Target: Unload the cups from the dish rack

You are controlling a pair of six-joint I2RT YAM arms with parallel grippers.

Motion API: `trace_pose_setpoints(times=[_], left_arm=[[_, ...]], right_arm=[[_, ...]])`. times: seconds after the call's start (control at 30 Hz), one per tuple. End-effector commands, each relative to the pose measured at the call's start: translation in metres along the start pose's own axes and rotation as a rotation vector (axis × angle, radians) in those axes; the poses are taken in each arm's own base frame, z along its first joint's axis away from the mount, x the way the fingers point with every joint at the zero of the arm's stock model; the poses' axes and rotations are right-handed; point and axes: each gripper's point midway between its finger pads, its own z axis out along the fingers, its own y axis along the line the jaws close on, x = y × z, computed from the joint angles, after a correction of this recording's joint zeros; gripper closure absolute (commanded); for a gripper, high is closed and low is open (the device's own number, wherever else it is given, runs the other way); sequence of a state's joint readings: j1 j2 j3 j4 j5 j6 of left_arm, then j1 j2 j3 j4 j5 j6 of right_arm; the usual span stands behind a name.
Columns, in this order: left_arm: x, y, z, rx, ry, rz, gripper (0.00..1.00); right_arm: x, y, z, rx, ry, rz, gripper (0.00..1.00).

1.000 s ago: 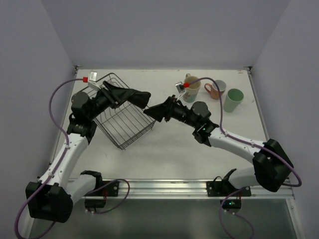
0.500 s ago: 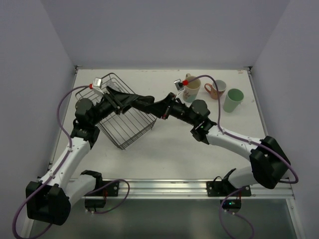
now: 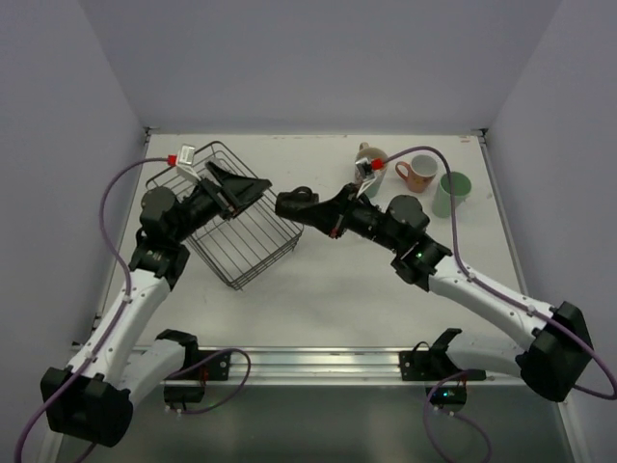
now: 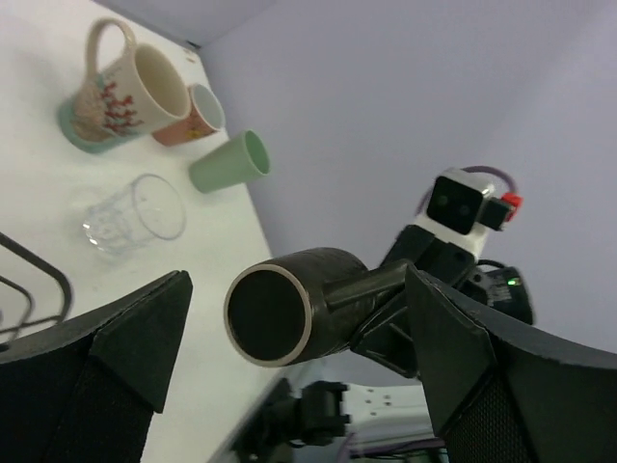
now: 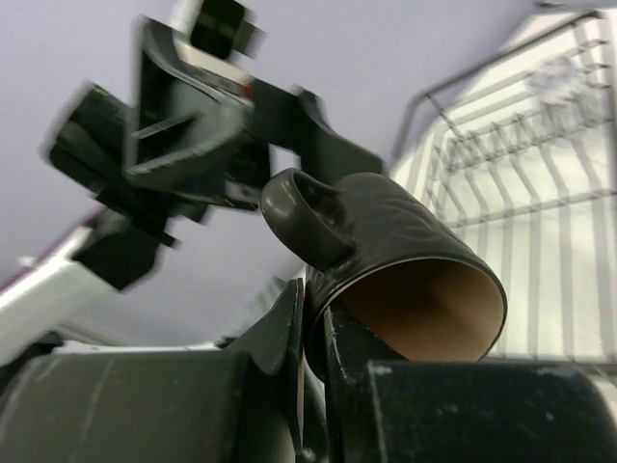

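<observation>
My right gripper (image 3: 318, 212) is shut on the rim of the dark brown mug (image 3: 295, 204) and holds it in the air just right of the black wire dish rack (image 3: 236, 236). In the right wrist view the gripper (image 5: 321, 318) pinches the mug wall (image 5: 395, 251), one finger inside. My left gripper (image 3: 249, 189) is open and empty over the rack; in its view the gripper (image 4: 299, 357) faces the mug's base (image 4: 280, 309). The cream patterned mug (image 4: 120, 87), pink mug (image 4: 193, 114), green cup (image 4: 229, 162) and a clear glass (image 4: 135, 214) stand on the table.
The pink mug (image 3: 419, 172) and green cup (image 3: 451, 193) stand at the far right, the cream mug (image 3: 366, 154) half hidden behind my right arm. The rack floor (image 5: 511, 193) shows a blurred clear thing (image 5: 564, 82) at its far corner. Walls close the table.
The dark brown mug passed from my left gripper to my right. The left gripper opened and drew back over the rack; the right arm pulled the mug away from it.
</observation>
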State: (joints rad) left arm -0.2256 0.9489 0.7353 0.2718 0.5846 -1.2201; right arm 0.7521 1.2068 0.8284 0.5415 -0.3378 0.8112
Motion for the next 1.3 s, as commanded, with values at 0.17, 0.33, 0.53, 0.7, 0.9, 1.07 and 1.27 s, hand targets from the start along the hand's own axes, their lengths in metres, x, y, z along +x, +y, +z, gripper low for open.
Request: trace_pose_setpoints(times=[0.17,0.33,0.53,0.7,0.9,1.07,1.27], left_arm=[[-0.021,0.002,-0.035,-0.21,-0.058,0.485,0.0],[-0.03,0.033,-0.06,-0.38,-0.074,0.669,0.0],[-0.03,0.05,-0.073,-0.461,-0.095,0.755,0.0],[-0.028,0.067,-0.079,-0.533,-0.101,0.795,0.0],[-0.023,0.08,-0.078,-0.562,-0.087,0.81,0.0],[-0.021,0.086,-0.074,-0.567,-0.07,0.81,0.0],[-0.02,0.088,-0.071,-0.573,-0.06,0.807,0.0]], right_arm=[[-0.041,-0.071,-0.104,0.618,0.099,-0.26,1.0],[-0.054,-0.137,-0.181,1.019,0.221,-0.236,1.0],[-0.056,-0.207,-0.206,1.286,0.364,-0.193,1.0],[-0.058,-0.255,-0.204,1.399,0.474,-0.177,1.0],[-0.065,-0.288,-0.192,1.428,0.515,-0.165,1.0],[-0.051,-0.319,-0.184,1.443,0.578,-0.147,1.0],[-0.036,-0.339,-0.181,1.438,0.625,-0.127,1.0]])
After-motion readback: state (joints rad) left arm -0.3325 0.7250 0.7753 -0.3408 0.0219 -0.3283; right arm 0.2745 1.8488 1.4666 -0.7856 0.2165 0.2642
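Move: My right hand already holds the black cup up high; its open spot on the table lies some 16 cm ahead, 28 cm right and 31 cm below. Around that spot the clear glass stands 15 cm ahead and 15 cm right of my hand, the cream mug 27 ahead and 16 right, the green cup 22 ahead and 42 right. My left hand has the last glass in the rack about 24 cm ahead, 17 left and 25 below. I sweep the black cup away from my left hand with my right, first some 25 cm to the right, then about 25 cm down and 15 cm forward to beside the clear glass, swinging the fingers from nearly level to steeply down, grip kept. My open left hand lifts briefly, then comes left and sinks over the rack, rolling some 50 degrees. ##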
